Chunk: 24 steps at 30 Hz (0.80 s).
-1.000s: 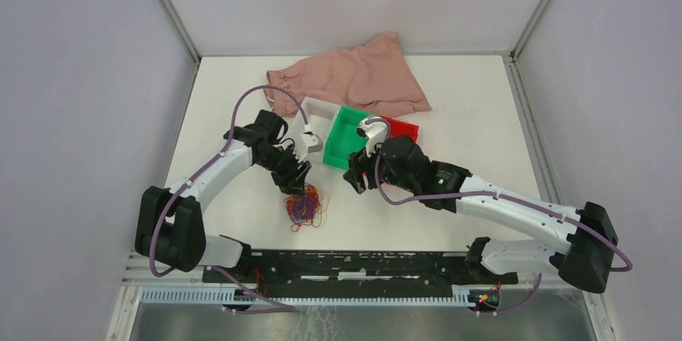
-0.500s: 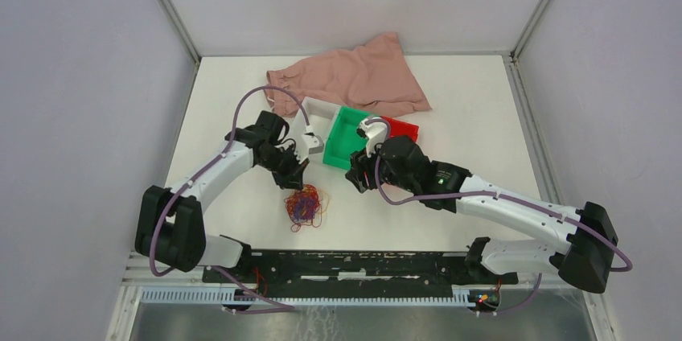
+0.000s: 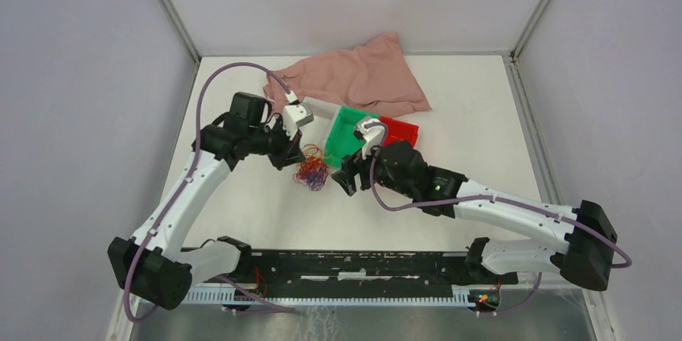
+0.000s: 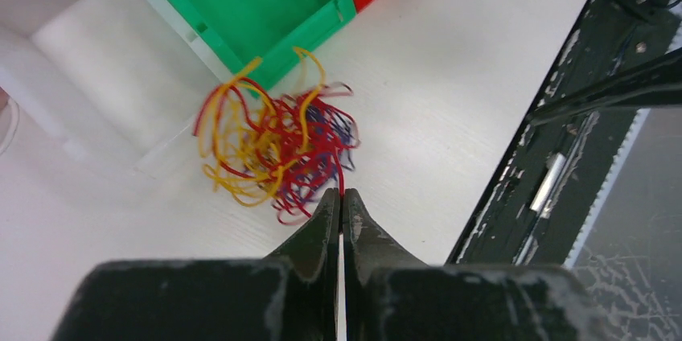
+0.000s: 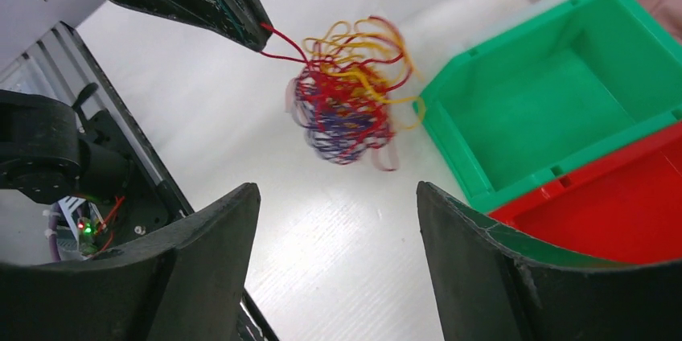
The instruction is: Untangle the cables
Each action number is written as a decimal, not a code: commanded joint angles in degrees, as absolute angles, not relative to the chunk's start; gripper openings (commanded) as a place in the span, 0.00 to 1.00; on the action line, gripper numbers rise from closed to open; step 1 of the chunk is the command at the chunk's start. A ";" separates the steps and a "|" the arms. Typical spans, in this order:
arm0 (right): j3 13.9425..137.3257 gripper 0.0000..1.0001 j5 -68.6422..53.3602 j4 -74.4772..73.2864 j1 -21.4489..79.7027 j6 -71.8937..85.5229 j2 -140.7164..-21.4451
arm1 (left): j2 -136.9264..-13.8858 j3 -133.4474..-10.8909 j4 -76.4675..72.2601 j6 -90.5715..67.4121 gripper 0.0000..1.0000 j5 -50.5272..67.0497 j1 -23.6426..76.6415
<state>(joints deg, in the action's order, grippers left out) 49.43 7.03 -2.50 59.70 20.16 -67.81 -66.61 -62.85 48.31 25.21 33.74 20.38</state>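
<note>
The cables (image 3: 310, 172) are a fist-sized clump of red, orange-yellow and dark blue-purple strands (image 4: 273, 148), in front of the green bin. My left gripper (image 4: 342, 194) is shut on one red strand at the clump's edge, and the rest trails from that strand. In the top view the left gripper (image 3: 293, 158) sits just left of the clump. My right gripper (image 5: 336, 188) is open with nothing between its fingers. The cables (image 5: 350, 104) lie ahead of it, and in the top view the right gripper (image 3: 344, 180) is just right of them.
A white bin (image 3: 320, 111), a green bin (image 3: 346, 133) and a red bin (image 3: 402, 129) stand side by side behind the clump. A pink cloth (image 3: 362, 80) lies at the back. The black rail (image 3: 362, 264) runs along the near edge.
My left gripper has shut on a red strand and lifted the clump. The left arm has swung up and back. The right gripper has opened wider.
</note>
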 commanded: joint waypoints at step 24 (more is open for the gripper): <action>56.96 0.78 20.32 18.11 65.41 14.30 -79.97 | -61.17 -77.85 57.04 10.02 0.03 50.75 20.98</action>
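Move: My left hand already holds a red strand, with the cable tangle hanging about 5 cm below it and 2 cm to its right. The open right fingers are some 10 cm to the left hand's right and 3 cm back, at similar height. From my right hand the tangle is about 8 cm left, 4 cm ahead and 5 cm below. On the table, the green bin is roughly 15 cm ahead and 2 cm right of the right hand, the white bin 18 cm ahead and 7 cm left, both some 12 cm below. Keeping the red strand pinched, I raise my left hand about 8 cm, easing it back and a little right as its fingers swing some 15 degrees towards level. Meanwhile I bring the right hand about 6 cm left, slightly up and forward, its tips tilting up, to put its wide-open fingers around the hanging tangle without closing them. ##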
